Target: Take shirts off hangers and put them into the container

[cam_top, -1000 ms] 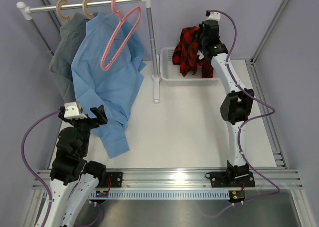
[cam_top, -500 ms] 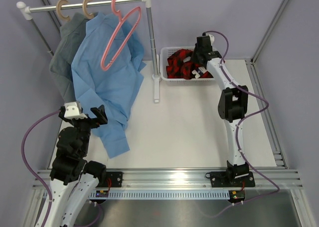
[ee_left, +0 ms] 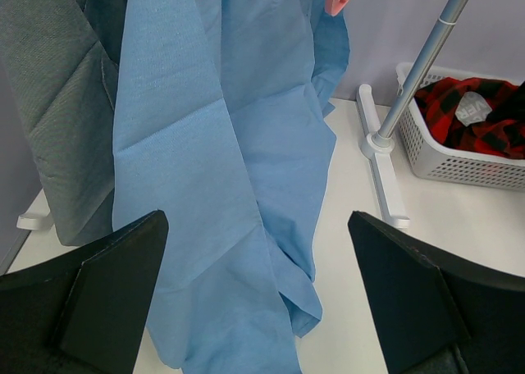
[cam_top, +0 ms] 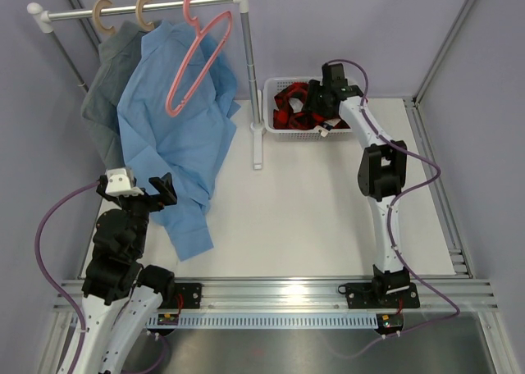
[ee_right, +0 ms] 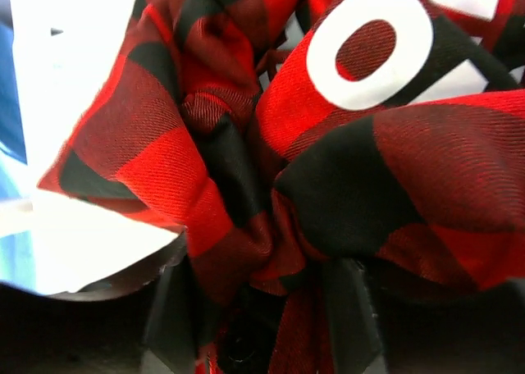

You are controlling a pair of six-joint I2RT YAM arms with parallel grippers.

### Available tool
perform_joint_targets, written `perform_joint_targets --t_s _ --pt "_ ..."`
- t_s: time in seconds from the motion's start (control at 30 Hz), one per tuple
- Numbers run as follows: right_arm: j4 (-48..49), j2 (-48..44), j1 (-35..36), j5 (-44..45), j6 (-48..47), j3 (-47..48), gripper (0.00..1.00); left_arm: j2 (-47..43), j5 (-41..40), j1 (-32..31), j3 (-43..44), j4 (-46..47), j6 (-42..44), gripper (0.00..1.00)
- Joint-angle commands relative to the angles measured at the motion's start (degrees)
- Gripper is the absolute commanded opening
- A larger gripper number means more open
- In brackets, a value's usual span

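Note:
The red-and-black plaid shirt (cam_top: pixel 289 105) (ee_left: pixel 459 111) lies bunched in the white mesh container (cam_top: pixel 275 126) (ee_left: pixel 459 165) at the back right. My right gripper (cam_top: pixel 316 111) (ee_right: pixel 262 300) is down inside it, its jaws apart, with plaid folds (ee_right: pixel 205 144) lying loosely between the fingers. The light blue shirt (cam_top: pixel 176 120) (ee_left: pixel 246 144) and grey shirt (cam_top: pixel 111 87) (ee_left: pixel 57 103) hang on the rack from tan hangers (cam_top: pixel 144 11). A bare pink hanger (cam_top: pixel 193 70) hangs in front of the blue shirt. My left gripper (cam_top: pixel 139 195) (ee_left: pixel 254 226) stands wide open, facing the blue shirt's hem.
The rack's rail (cam_top: pixel 82 13) runs across the back left. Its upright pole (cam_top: pixel 248 62) and flat foot (cam_top: pixel 257 144) (ee_left: pixel 381 177) stand just left of the container. Grey walls close in the left, back and right; a metal rail (cam_top: pixel 279 290) runs along the near edge.
My right gripper has come down with the plaid shirt from above the container into it, and its jaws have spread apart. The left arm has not moved.

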Motion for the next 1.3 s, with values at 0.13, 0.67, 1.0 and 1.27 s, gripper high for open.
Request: perform_joint_targets --t_s 0.13,0.67,1.0,1.27 --pt "1.7 -18.6 0.4 -0.1 -5.8 -4.1 0.7 1.0 0.8 0.2 0.1 2.6 -0.6 0.99" --pt "9.8 -71.1 0.4 -5.0 -5.4 -50.4 0.99 16.7 7.0 0.2 24.8 -4.8 0.1 0.98" --pt "11.3 -103.5 0.4 -8.2 -3.8 -76.9 0.99 43.6 -1.4 1.1 53.5 -6.2 10.0 0.97" --pt "7.6 -113.7 0.4 -17.8 -0.1 -81.8 1.0 61.1 7.0 15.0 68.7 -8.4 9.0 0.94"
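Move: From the left gripper, the grey shirt's hanger is about 25 cm ahead, 5 cm left and 24 cm up. The blue shirt's hanger hangs level with it, 4 cm to the hand's right; the empty pink hanger is roughly 18 cm ahead, 14 cm right, 14 cm up. The right gripper is down in the container, whose middle lies 1 cm back, 1 cm left and 5 cm below, the plaid shirt bunched under its fingers. Finish opening the right fingers to leave the plaid shirt in the container, lift clear some 30 cm while drawing back about 40 cm, then sink a little, tipping the fingers up towards level. Raise the open left gripper nearly 20 cm, then reach about 16 cm forward towards the grey shirt's hanger, swinging slightly left at the end. ##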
